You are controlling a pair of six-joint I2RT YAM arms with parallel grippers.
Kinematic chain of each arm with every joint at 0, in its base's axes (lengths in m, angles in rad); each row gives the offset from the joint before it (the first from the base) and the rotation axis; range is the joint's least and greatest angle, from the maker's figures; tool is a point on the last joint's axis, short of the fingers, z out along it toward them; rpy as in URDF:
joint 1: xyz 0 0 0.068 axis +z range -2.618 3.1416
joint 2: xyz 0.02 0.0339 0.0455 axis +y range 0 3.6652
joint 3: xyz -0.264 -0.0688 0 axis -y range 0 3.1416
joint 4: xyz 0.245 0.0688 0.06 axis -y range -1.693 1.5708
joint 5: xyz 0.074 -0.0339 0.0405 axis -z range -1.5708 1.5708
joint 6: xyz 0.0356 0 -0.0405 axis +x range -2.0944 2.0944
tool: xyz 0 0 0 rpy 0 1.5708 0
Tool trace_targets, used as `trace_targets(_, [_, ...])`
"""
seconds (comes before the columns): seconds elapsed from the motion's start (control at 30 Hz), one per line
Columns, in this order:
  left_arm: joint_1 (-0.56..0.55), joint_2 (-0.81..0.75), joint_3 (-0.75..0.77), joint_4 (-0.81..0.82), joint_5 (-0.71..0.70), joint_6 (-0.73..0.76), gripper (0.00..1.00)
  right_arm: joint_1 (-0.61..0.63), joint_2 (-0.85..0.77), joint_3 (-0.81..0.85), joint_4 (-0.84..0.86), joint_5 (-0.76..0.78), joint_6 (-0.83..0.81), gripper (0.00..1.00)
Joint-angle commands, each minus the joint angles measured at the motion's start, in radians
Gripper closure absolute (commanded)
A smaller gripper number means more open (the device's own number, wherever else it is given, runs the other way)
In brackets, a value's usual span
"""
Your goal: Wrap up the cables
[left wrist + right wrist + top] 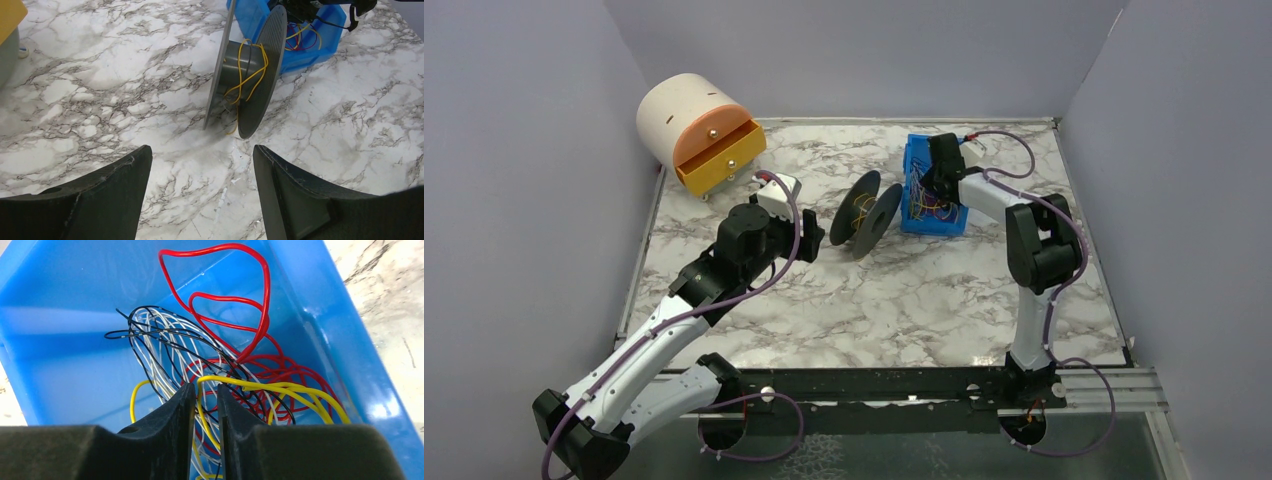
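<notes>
The cables lie tangled in a blue bin (912, 160) at the back right: red loops (261, 300), yellow strands (295, 390), thin black and white wires (165, 335). My right gripper (205, 388) reaches down into the bin (75, 340). Its jaws stand a narrow gap apart with one yellow cable running between them, not visibly pinched. A dark spool (871, 213) stands on edge left of the bin, with yellow cable (250, 70) wound loosely on its hub. My left gripper (201, 150) hovers open over bare table, short of the spool (260, 75).
A cream round cabinet (686, 108) with an orange drawer (721, 160) pulled out stands at the back left. Grey walls close in the marble table (904, 300) on three sides. The right arm (1039, 250) rises along the table's right side.
</notes>
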Motion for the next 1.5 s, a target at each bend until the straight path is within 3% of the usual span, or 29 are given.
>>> trace_targets(0.0, [-0.001, -0.004, -0.010, 0.025, -0.017, 0.009, 0.23, -0.003, 0.027, 0.033, 0.041, -0.011, 0.011, 0.77])
trace_targets(0.17, [-0.001, -0.005, -0.010, 0.025, -0.020, 0.008, 0.23, -0.005, 0.014, 0.027, 0.041, 0.000, 0.010, 0.99])
trace_targets(0.9, [-0.001, -0.013, -0.011, 0.021, -0.018, -0.003, 0.24, -0.005, -0.355, -0.129, 0.104, -0.126, -0.011, 0.99])
trace_targets(1.47, [0.000, -0.004, -0.014, 0.021, -0.015, -0.007, 0.23, -0.005, -0.629, 0.010, 0.104, -0.194, -0.148, 0.99])
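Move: The yellow cable arches right between the right hand's half-open fingertips, inside the blue bin, no more than about 1 cm below them. The bin's middle is some 2 cm ahead and 1 cm to the right. The black-and-white bundle lies about 3 cm straight ahead and the red loop 4 cm ahead and 3 cm right, both 2 cm lower. From the left hand, the yellow cable is roughly 25 cm ahead, 28 cm right and 19 cm below. The yellow cable is pinched as the right fingers close fully on it down in the bin. The hand then draws it up out of the cable pile, climbing some 27 cm and easing back about 5 cm, while the wrist tips the fingers up by around 30 degrees from their steep downward slant and keeps its grip. ##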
